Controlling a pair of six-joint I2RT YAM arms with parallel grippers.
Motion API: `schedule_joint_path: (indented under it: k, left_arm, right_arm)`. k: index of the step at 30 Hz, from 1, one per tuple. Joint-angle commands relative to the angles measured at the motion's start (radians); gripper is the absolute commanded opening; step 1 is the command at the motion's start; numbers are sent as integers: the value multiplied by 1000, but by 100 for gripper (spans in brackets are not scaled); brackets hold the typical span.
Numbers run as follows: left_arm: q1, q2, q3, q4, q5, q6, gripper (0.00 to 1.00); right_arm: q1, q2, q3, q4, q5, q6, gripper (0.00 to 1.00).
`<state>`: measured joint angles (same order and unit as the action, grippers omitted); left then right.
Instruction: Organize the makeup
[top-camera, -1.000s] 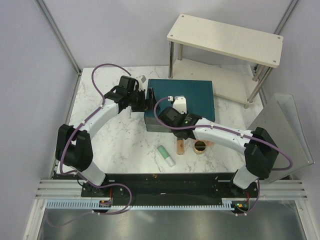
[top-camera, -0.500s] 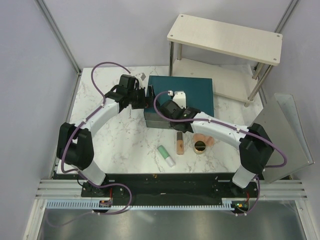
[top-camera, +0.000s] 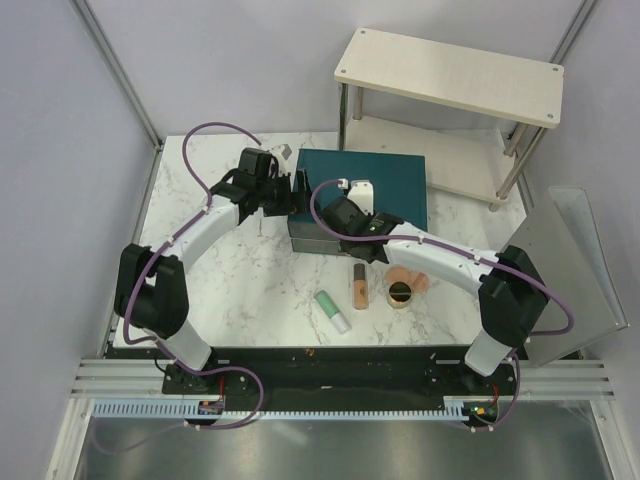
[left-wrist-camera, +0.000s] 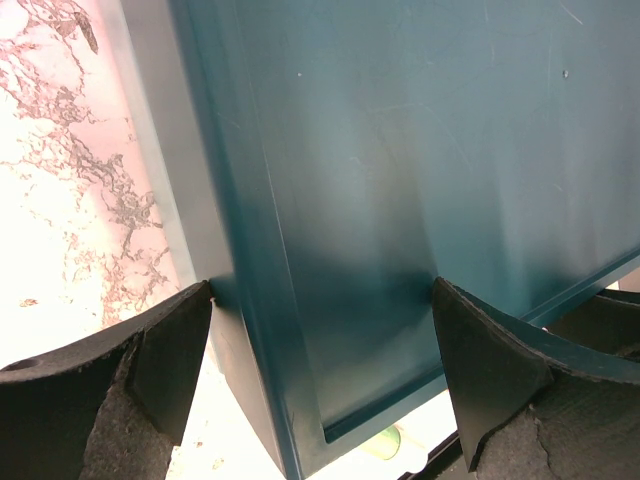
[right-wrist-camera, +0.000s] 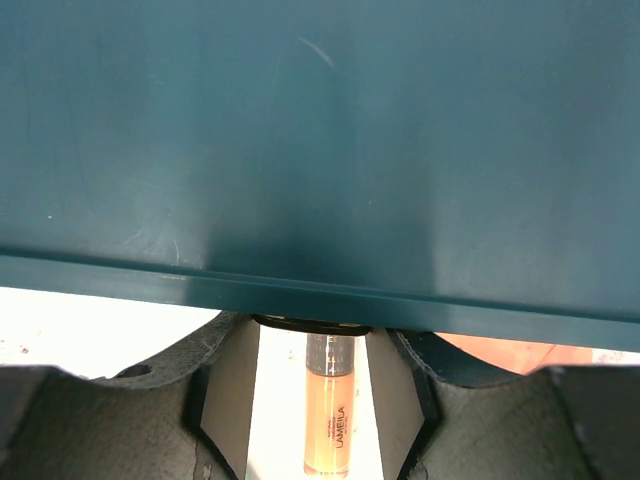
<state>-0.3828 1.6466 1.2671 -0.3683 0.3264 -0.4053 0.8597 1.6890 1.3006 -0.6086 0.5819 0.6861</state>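
The peach-tan tube (top-camera: 359, 288) lies on the table in front of the teal box (top-camera: 385, 185); the right wrist view shows it (right-wrist-camera: 326, 420) between my fingers. The mint-green tube (top-camera: 333, 311) lies to its left. The gold-rimmed compact (top-camera: 400, 294) and the peach-pink pads (top-camera: 412, 279) lie to its right. My right gripper (top-camera: 357, 250) is closed at the box's front edge (right-wrist-camera: 320, 290), on a dark handle rim just under that edge. My left gripper (top-camera: 297, 196) is open and straddles the box's left front corner (left-wrist-camera: 290, 400).
A white two-tier shelf (top-camera: 450, 75) stands at the back right. A metal panel (top-camera: 570, 260) leans at the right edge. A sliver of the mint tube (left-wrist-camera: 385, 440) shows below the box corner. A pad's edge (right-wrist-camera: 500, 352) shows at the right.
My right gripper is still at the box's front edge. The tube now lies flat on the table. The left gripper has hardly moved.
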Motion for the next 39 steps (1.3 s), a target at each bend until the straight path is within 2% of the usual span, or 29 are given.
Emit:
schedule_joint_path:
  k: [1,7,22,39]
  left_arm:
    - [-28,44,0,-123,59,34,95]
    - [-28,55,12,-123,57,33,95]
    - [-28,70,17,-121,46,31,95]
    - [-28,93,21,-116,37,31,96]
  right_arm:
    - [-51,0,-57,176,-22,26,0]
    - [-8,-43,-103,126,-82,23,0]
    - [94,-77,-101,-72,-203,27,0]
    - [162,-65,-110,-223,-488,32,0]
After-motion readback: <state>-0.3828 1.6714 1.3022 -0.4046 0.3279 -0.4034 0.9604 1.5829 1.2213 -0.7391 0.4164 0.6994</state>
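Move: The upper drawer's knob is already between the right fingers, right at the hand point. The black-capped tube lies about 8 cm back from it, in line and some 7 cm lower; the round pot is about 10 cm back and 9 cm right, the green tube roughly 14 cm back and 6 cm left, both equally low. From the left hand, straddling the box's left top edge, the knob is some 8 cm back, 12 cm right and slightly below. Straight back towards the base, slowly at first and then faster, the right hand draws the upper drawer out by its knob for about 7.5 cm, passing over the black-capped tube. The wrist tips down and turns counter-clockwise, some 10 degrees each, the fingers keeping nearly the same gap. The left hand stays with its open fingers astride the box's left edge, steadying it. ##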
